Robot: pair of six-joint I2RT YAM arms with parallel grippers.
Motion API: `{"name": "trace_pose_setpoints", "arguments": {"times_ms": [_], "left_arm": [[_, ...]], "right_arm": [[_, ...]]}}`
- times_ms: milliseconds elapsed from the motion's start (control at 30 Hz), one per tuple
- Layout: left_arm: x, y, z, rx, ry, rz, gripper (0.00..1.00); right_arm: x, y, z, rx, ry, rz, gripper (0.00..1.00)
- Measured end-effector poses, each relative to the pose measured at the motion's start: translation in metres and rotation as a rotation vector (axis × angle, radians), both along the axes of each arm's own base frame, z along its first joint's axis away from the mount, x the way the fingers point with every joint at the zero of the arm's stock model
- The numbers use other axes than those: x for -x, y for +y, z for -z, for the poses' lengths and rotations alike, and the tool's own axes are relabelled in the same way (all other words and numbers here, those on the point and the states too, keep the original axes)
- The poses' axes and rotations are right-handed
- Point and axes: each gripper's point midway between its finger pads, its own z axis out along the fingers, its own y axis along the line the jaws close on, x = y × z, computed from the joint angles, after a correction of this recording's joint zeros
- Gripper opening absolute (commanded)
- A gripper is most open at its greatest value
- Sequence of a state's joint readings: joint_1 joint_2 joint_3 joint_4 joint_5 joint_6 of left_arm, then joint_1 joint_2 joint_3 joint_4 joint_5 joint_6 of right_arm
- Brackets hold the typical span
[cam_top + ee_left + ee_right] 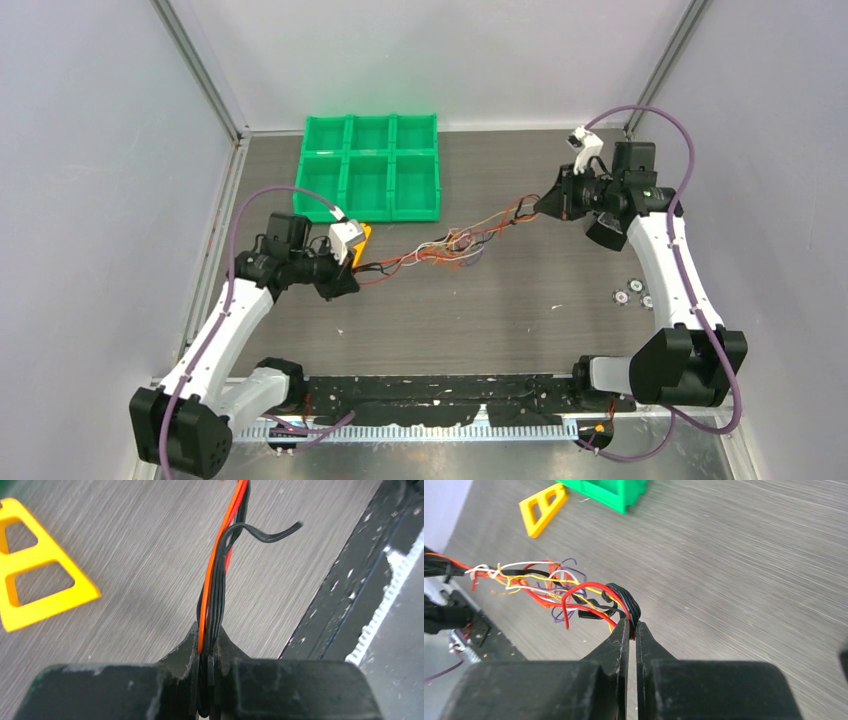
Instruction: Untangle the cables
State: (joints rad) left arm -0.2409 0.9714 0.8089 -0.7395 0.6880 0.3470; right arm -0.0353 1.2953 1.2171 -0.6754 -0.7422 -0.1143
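Observation:
The cables (455, 243) are a clump of thin orange, red, black, purple, yellow and white wires strung across the middle of the table between both arms. My left gripper (350, 277) is shut on the cables' left end; in the left wrist view orange, red and black strands (214, 585) run out from between its fingertips (209, 639). My right gripper (541, 207) is shut on the right end, where black and red strands (624, 600) bend into its tips (632, 628). The tangle (544, 585) hangs to the left of it.
A green six-compartment tray (370, 165) stands at the back left. A yellow plastic frame (364, 238) lies beside my left wrist, also seen as the yellow frame (35, 575). Small round parts (632, 293) lie at the right. A black strip (440, 390) runs along the near edge.

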Motion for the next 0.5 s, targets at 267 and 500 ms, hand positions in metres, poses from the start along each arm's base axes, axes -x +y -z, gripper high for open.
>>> {"name": "trace_pose_setpoints", "arguments": {"times_ms": [267,500], "left_arm": [[-0.01,0.049,0.023,-0.225,-0.028,0.01,0.0],[-0.018,0.094,0.033,-0.311,-0.061,-0.007,0.0]], "right_arm": [[-0.007,-0.053,0.014,0.13,-0.007,0.131,0.05],[0.002,-0.068,0.022,0.148,0.029,0.142,0.05]]}}
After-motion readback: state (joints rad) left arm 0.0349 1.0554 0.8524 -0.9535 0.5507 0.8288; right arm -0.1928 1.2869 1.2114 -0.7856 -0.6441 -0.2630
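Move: Both hands already hold the cable bundle, its knotted middle about 24 cm to the right of the left hand, 6 cm ahead and 3 cm higher. From the right hand that middle is roughly 22 cm left, 7 cm back and 5 cm lower. The yellow triangle lies some 12 cm ahead of the left hand, 2 cm to its left, 13 cm below; the black lantern is about 22 cm right of the right hand, 7 cm ahead, 20 cm below. Keeping their pinch on opposite ends of the cables, both hands pull apart, drawing the bundle out between them. The left goes about 9 cm left, sinking some 3 cm as its fingers tip nearly 20 degrees steeper towards the table; the right goes about 7 cm right and slightly down, turning a little clockwise and slowing to a stop. ##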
